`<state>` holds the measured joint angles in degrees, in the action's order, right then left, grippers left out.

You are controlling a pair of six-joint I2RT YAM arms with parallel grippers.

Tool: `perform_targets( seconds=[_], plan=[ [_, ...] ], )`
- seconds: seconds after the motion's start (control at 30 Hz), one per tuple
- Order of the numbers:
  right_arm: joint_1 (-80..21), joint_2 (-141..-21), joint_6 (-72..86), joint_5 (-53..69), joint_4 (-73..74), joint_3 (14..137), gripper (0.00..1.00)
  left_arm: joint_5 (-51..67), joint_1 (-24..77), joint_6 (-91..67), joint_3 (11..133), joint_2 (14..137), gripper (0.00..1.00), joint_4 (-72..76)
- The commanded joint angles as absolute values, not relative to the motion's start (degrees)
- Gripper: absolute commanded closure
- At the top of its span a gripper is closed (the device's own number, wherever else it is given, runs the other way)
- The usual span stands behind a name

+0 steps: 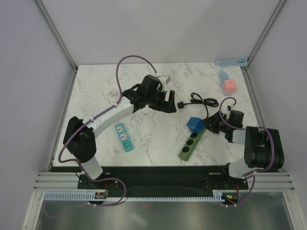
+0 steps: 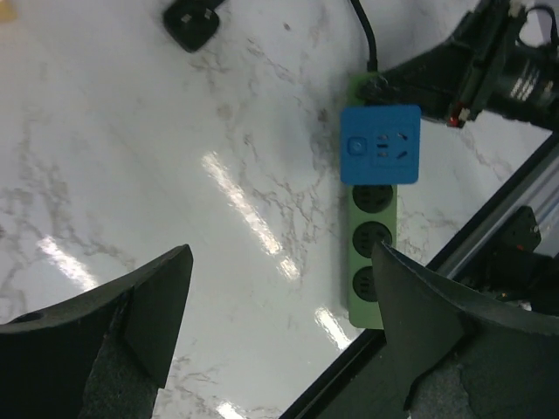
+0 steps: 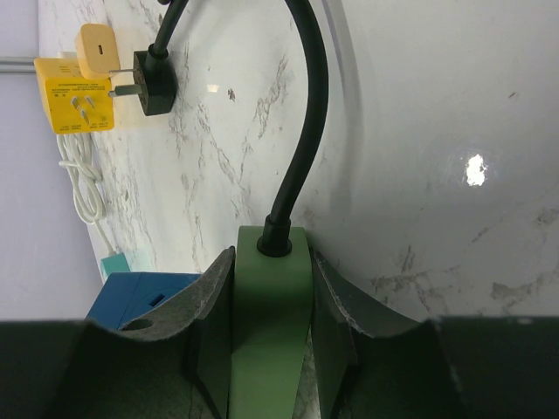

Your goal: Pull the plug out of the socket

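Note:
A green power strip (image 1: 191,145) lies on the marble table, front right. A blue cube plug (image 1: 194,125) sits in its far socket. My right gripper (image 1: 212,125) is shut on the strip's cable end. In the right wrist view its fingers (image 3: 214,297) press both sides of the green strip (image 3: 272,323), with the blue plug (image 3: 140,297) at the left. My left gripper (image 1: 165,100) is open and empty above the table's middle. In the left wrist view its jaws stand wide apart, and the blue plug (image 2: 380,145) and strip (image 2: 374,262) lie ahead to the right.
The strip's black cable (image 1: 204,101) coils behind it and ends in a black plug (image 1: 180,104). A teal power strip (image 1: 124,137) lies front left. A pink cube (image 1: 230,86) and a light blue adapter (image 1: 223,75) with its cable sit at the back right.

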<state>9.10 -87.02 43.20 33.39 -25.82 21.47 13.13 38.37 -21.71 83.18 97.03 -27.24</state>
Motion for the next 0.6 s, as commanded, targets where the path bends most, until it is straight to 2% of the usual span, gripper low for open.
perform_targets(
  seconds=[0.0,0.23,0.57],
  plan=[
    [8.26,-87.19,35.24,27.60,-25.84,21.00,1.00,10.37,43.49,-22.85,81.04,97.55,0.09,-19.79],
    [7.82,-87.19,35.07,27.69,-25.93,21.01,1.00,14.68,51.23,-22.33,88.94,107.91,0.05,-18.46],
    [7.56,-87.01,35.16,27.86,-26.10,21.01,1.00,19.50,52.03,-23.03,96.50,117.76,0.06,-19.25]
  ],
)
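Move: Over the marble table with open fingers, the left hand has the blue plug cube about 15 cm to its right, 4 cm back and 11 cm below. The green socket strip under the cube has its middle about 8 cm back and 14 cm right of this hand; the black plug lies about 7 cm ahead and 9 cm right. From the right hand, pinching the strip's cable end, the cube is about 5 cm left and 2 cm back, slightly higher. Swinging right by about 13 cm and sinking some 6 cm, the left hand comes in towards the blue plug cube; an early pull back of about 5 cm soon ends and the rest is right and down, slowing. It turns clockwise some 15 degrees with the fingers kept wide open, just short of the cube. The right hand stays put, still pinching the strip's cable end. ##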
